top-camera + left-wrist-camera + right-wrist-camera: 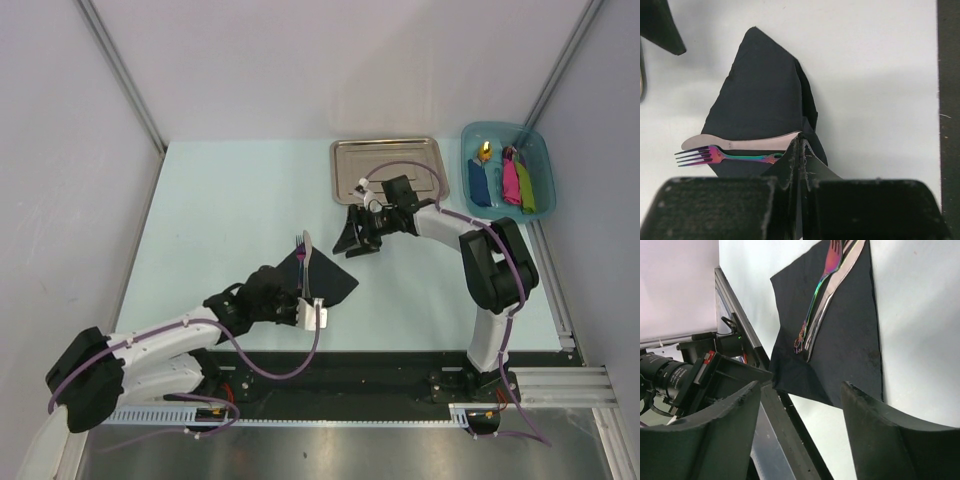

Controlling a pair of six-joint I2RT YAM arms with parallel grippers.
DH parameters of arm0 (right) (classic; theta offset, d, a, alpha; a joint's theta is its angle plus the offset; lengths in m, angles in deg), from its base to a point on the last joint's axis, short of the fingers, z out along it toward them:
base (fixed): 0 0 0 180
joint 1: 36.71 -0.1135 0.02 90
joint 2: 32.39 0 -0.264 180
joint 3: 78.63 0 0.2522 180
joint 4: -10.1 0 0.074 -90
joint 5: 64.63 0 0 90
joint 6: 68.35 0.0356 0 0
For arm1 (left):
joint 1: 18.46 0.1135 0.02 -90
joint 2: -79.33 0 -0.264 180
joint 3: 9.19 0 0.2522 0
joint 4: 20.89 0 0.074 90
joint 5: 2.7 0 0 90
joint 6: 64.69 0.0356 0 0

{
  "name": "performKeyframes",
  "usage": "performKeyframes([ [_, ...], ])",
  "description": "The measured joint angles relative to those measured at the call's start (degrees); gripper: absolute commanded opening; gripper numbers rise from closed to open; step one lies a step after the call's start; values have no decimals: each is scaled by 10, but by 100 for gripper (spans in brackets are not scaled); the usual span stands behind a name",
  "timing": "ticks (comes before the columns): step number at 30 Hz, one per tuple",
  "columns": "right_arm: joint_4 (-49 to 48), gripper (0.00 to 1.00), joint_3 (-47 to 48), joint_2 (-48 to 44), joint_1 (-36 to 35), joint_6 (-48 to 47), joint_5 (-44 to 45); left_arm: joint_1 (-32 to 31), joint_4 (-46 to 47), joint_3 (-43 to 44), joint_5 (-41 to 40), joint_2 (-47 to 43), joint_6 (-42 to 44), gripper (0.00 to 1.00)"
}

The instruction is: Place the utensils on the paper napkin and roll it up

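Observation:
The black paper napkin [330,278] lies on the table with a fork [715,156] and a knife [740,144] side by side across it. The fork has an iridescent purple-green handle. My left gripper [303,300] is shut on the napkin's near corner, which is lifted but not yet over the handle ends [799,150]. My right gripper [358,243] hovers open just beyond the napkin's far side with nothing between its fingers [890,430]. From the right wrist, the napkin [850,330], the fork [826,275] and the knife [842,270] lie ahead of the jaws.
A shiny steel tray [388,165] sits at the back behind my right gripper. A teal bin [507,190] at the back right holds blue, pink and green items. Walls close in left, right and back; a black strip [949,100] runs along the table's near edge.

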State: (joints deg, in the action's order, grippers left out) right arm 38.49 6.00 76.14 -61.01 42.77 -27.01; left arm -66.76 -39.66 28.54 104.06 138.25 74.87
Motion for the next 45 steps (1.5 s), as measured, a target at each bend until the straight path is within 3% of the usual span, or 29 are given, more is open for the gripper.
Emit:
performKeyframes([
  [14, -57, 54, -53, 6, -18, 52, -18, 47, 62, 14, 6, 77, 17, 0],
  [31, -103, 57, -78, 45, -60, 92, -33, 89, 137, 24, 21, 157, 55, 0],
  [36, -105, 54, -86, 51, -67, 92, -35, 97, 151, 25, 22, 175, 61, 0],
  [40, -112, 44, -86, 63, -70, 96, -37, 102, 154, 30, 26, 184, 63, 0],
  [45, -117, 44, -86, 77, -73, 102, -37, 103, 164, 33, 29, 191, 71, 0],
])
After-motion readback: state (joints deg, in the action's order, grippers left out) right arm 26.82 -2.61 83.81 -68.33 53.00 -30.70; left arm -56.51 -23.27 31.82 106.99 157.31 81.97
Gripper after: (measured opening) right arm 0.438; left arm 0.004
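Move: My left hand, shut on the napkin's near corner, has the knife's middle about 8 cm ahead and 4 cm below, with the fork's middle level with it, 2 cm farther left. My open right hand is bound for the napkin's near-right edge, about 10 cm back, 5 cm left and 8 cm below it. From the right hand, the knife's middle lies roughly 9 cm left and 1 cm back. With my left fingers still shut on the napkin's near corner, I draw it forward about 7.5 cm over the knife and fork handles, sinking a couple of centimetres. Meanwhile my right hand comes back and down, some 6.5 cm each, and 3 cm left to the napkin's near-right fold, rolling about 15 degrees as its fingers partly close, still with a gap. ##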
